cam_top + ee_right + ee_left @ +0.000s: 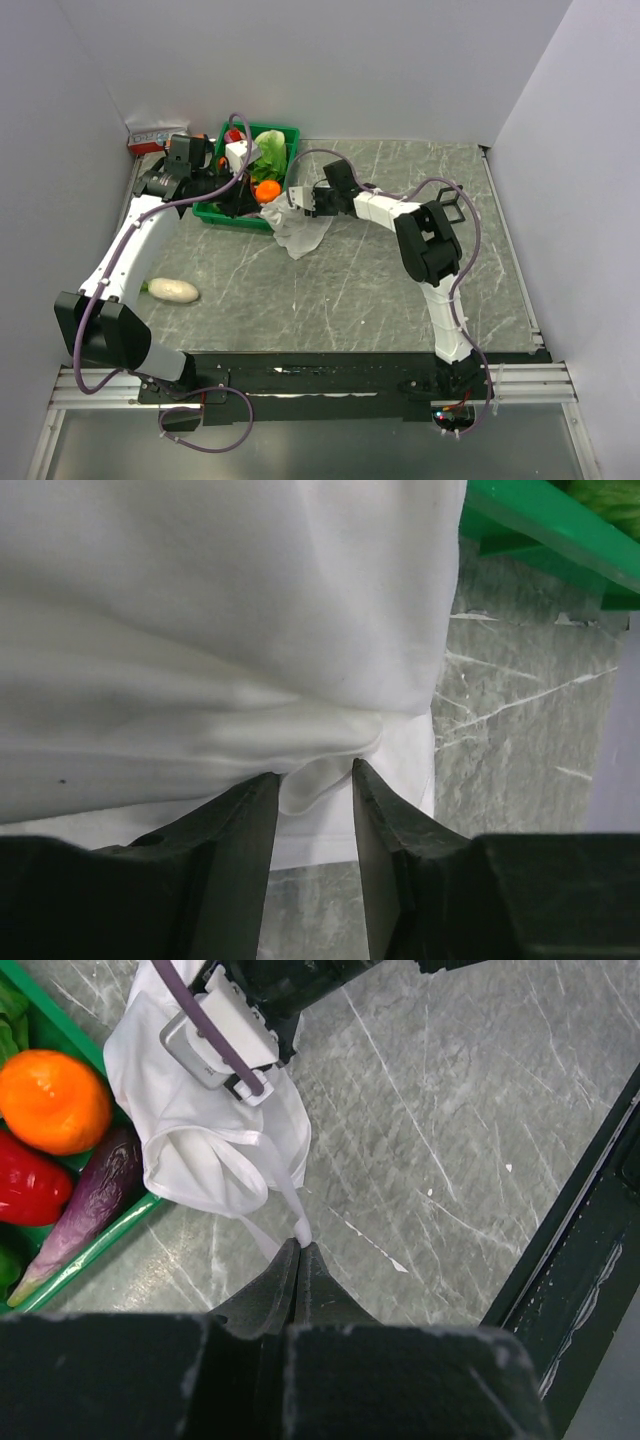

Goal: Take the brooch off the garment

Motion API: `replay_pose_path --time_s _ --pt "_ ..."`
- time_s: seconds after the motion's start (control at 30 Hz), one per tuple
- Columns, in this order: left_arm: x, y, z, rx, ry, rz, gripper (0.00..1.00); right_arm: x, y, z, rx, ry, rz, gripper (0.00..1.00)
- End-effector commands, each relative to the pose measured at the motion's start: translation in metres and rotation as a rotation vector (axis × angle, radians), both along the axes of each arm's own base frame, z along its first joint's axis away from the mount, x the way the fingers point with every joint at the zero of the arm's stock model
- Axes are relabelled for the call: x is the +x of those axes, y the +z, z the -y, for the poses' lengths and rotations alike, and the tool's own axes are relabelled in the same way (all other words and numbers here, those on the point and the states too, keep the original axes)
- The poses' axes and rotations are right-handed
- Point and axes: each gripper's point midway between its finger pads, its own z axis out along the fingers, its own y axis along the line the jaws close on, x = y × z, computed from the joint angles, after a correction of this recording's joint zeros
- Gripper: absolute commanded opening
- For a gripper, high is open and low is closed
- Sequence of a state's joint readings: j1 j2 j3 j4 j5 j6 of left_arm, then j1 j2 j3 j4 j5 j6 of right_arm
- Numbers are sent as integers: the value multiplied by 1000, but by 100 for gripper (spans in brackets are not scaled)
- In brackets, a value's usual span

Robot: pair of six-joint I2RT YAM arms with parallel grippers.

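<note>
The white garment [298,230] lies bunched on the marble table, against the front right corner of the green basket [283,133]. My left gripper [303,1244] is shut on one of the garment's narrow straps [290,1195], which runs taut from the cloth heap [190,1150]. My right gripper [312,772] sits low on the garment [200,600], jaws apart, with a small fold of cloth [310,785] bulging between the fingertips. A tiny dark speck [62,779] shows on the cloth left of the jaws; I cannot tell whether it is the brooch.
The basket holds an orange [52,1100], a red pepper [25,1185], a purple eggplant [95,1195] and lettuce [268,155]. A white oval lump [173,290] lies near the left arm. A red-and-white box [155,138] stands at the back left wall.
</note>
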State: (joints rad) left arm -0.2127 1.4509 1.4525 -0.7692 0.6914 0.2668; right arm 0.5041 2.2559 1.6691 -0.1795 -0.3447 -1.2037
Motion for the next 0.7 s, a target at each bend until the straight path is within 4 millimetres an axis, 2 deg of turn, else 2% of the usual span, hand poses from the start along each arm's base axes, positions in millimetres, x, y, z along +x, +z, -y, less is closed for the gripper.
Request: replay_pose_path --time_s 0.0,0.07,0.1,0.17,0.2,0.27,0.3,0.33,0.37,0.43,0.47,0.53,0.57,0.63,0.67 --pt "6 17 0 -16 12 38 1 12 14 -5 -7 13 70 34" --pt "8 17 -2 -18 17 41 1 12 19 -1 -8 3 88 25" --pt "9 19 -3 -24 18 48 1 13 31 1 -2 -7 110 22" --pt "14 18 -6 -26 26 47 1 16 39 15 -8 -40 120 12" --pt "17 21 -6 -25 27 60 1 16 57 20 5 -58 139 10" --pt "24 22 -6 -17 27 80 1 20 75 38 11 -108 156 5" --pt "29 28 -6 -20 29 104 1 19 100 46 28 -124 189 4" --pt "38 32 -5 -21 33 131 1 20 112 54 34 -142 204 2" --pt "43 35 -4 -27 40 143 1 22 138 68 46 -171 243 2" --pt "59 47 -2 -37 54 188 1 20 161 85 50 -205 267 0" --pt "64 51 -1 -49 63 192 1 20 189 98 67 -229 307 0" --pt "80 66 5 -82 68 222 1 14 209 114 68 -255 321 0" --pt "84 72 7 -94 67 237 1 8 234 120 89 -267 357 0" --pt "96 86 12 -110 66 277 1 2 253 135 95 -293 377 0" --pt "102 94 12 -116 71 303 1 -7 272 141 110 -305 404 0"
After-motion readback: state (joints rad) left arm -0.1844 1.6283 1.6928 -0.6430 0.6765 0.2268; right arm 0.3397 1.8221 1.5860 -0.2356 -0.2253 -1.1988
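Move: The right hand's half-open fingers straddle a fold of the garment, which lies practically at their fingertips, just above the table. The rest of the bunched cloth lies about 4 cm back and 2 cm to the right; the green crate's middle is some 9 cm left and 6 cm ahead, its orange about 5 cm left and 4 cm ahead. From the left hand, which holds the garment's strap high up, that fold is roughly 14 cm ahead, 5 cm right and 21 cm below. The right hand, almost still at first, shuts its fingers on the garment fold and then whips it upward by about 20 cm and some 12 cm to the right, away from the crate, its fingertips tilting up and swinging clockwise by some 20 degrees altogether. The left hand keeps its shut grip on the strap and, once the right is pulling away, follows forward about 8 cm and up about 4 cm, tipping its fingers slightly. ##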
